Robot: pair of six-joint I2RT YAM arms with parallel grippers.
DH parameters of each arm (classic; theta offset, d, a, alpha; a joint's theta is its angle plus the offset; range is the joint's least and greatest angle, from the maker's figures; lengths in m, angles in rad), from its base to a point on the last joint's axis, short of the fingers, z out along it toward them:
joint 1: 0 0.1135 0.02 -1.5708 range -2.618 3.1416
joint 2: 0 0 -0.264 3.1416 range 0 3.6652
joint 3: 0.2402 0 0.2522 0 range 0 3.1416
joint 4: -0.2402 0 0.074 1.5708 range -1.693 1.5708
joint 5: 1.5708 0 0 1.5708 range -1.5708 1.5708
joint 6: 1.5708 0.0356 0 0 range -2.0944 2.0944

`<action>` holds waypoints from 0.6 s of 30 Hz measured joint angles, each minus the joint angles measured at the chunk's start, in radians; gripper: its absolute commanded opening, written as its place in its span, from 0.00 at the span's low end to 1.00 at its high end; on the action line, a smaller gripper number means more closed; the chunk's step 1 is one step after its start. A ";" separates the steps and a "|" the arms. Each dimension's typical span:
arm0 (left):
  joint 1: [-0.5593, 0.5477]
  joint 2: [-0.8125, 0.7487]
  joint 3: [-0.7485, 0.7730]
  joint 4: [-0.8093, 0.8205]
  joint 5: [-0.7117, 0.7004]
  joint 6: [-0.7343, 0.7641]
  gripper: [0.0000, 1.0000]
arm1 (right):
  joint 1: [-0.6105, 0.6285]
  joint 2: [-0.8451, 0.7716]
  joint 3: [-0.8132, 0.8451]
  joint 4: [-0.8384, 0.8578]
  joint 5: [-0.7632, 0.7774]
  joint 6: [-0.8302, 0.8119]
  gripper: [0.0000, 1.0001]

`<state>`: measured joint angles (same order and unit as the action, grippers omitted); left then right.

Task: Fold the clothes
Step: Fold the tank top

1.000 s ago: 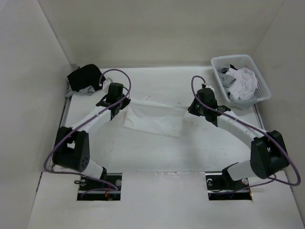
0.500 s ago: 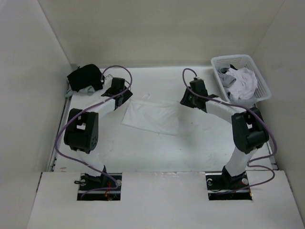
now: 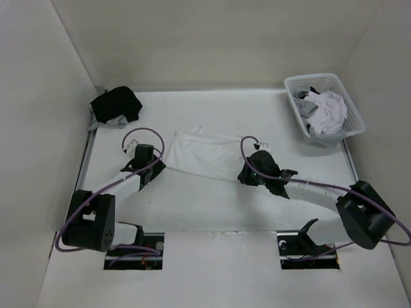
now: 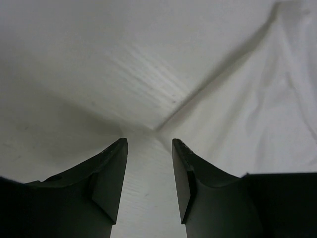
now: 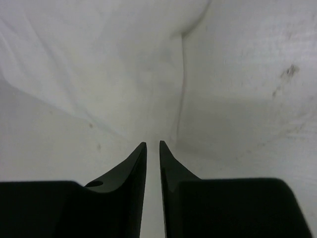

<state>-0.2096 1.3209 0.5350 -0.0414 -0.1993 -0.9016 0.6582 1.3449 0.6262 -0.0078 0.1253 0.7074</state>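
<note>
The clothes in play are a white tank top [image 3: 204,156] lying flat mid-table, straps toward the back. My left gripper [image 3: 156,164] sits low at its near left corner. In the left wrist view the jaws [image 4: 148,144] stand open, white fabric [image 4: 257,99] ahead and a corner of it just past the tips. My right gripper [image 3: 243,174] is at the near right corner. Its fingers [image 5: 153,144] are a narrow slit apart, and the garment's corner [image 5: 109,59] lies right at their tips. Neither gripper holds anything that I can see.
A dark pile of clothes [image 3: 115,104] lies at the back left corner. A white lattice basket [image 3: 350,122] with crumpled white and grey garments [image 3: 324,110] stands at the back right. White walls enclose the table [image 3: 192,205] on three sides.
Both grippers let go of the top they held stretched between them. It dropped flat, and both arms swung back to its near corners. The right jaws are opening.
</note>
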 measured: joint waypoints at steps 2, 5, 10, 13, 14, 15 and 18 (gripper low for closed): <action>0.026 -0.002 -0.030 0.017 0.026 -0.006 0.40 | 0.029 0.001 -0.054 0.012 -0.004 0.027 0.40; 0.053 0.013 -0.034 0.060 0.056 -0.011 0.41 | 0.036 0.018 -0.097 0.047 -0.004 0.061 0.42; 0.059 0.070 -0.034 0.163 0.111 -0.027 0.32 | 0.034 0.060 -0.110 0.141 -0.002 0.113 0.42; 0.059 0.095 -0.034 0.198 0.135 -0.031 0.22 | 0.029 0.080 -0.113 0.189 -0.002 0.136 0.42; 0.059 0.102 -0.035 0.207 0.143 -0.032 0.21 | 0.028 0.088 -0.113 0.204 -0.002 0.139 0.42; 0.059 0.107 -0.035 0.214 0.148 -0.033 0.20 | 0.023 0.098 -0.113 0.222 -0.004 0.144 0.42; 0.059 0.118 -0.035 0.227 0.160 -0.034 0.16 | 0.004 0.125 -0.114 0.272 -0.010 0.157 0.37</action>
<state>-0.1509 1.4387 0.4999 0.1860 -0.0391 -0.9352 0.6621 1.4696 0.5125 0.2646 0.1150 0.8646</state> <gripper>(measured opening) 0.177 0.397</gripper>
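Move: The tank top lies folded once before me. Its near-left corner is about 3 cm ahead, 1 cm right and 2 cm below my left hand; from that hand the far-left corner is some 13 cm ahead and 5 cm right, the strap loop about 13 cm ahead and 11 cm right. From my right hand, the near-right corner is about 1 cm ahead, 1 cm left and 4 cm below, the far-right corner roughly 16 cm straight ahead. I drop my right hand about 4 cm while drawing back 3 cm and spreading its fingers, then slide it low, forward and slightly left, so they straddle the near-right corner. My left hand eases forward and right, some 2 cm each and a little lower, its left side tilting down about 10 degrees as its fingers narrow around the near-left corner. ##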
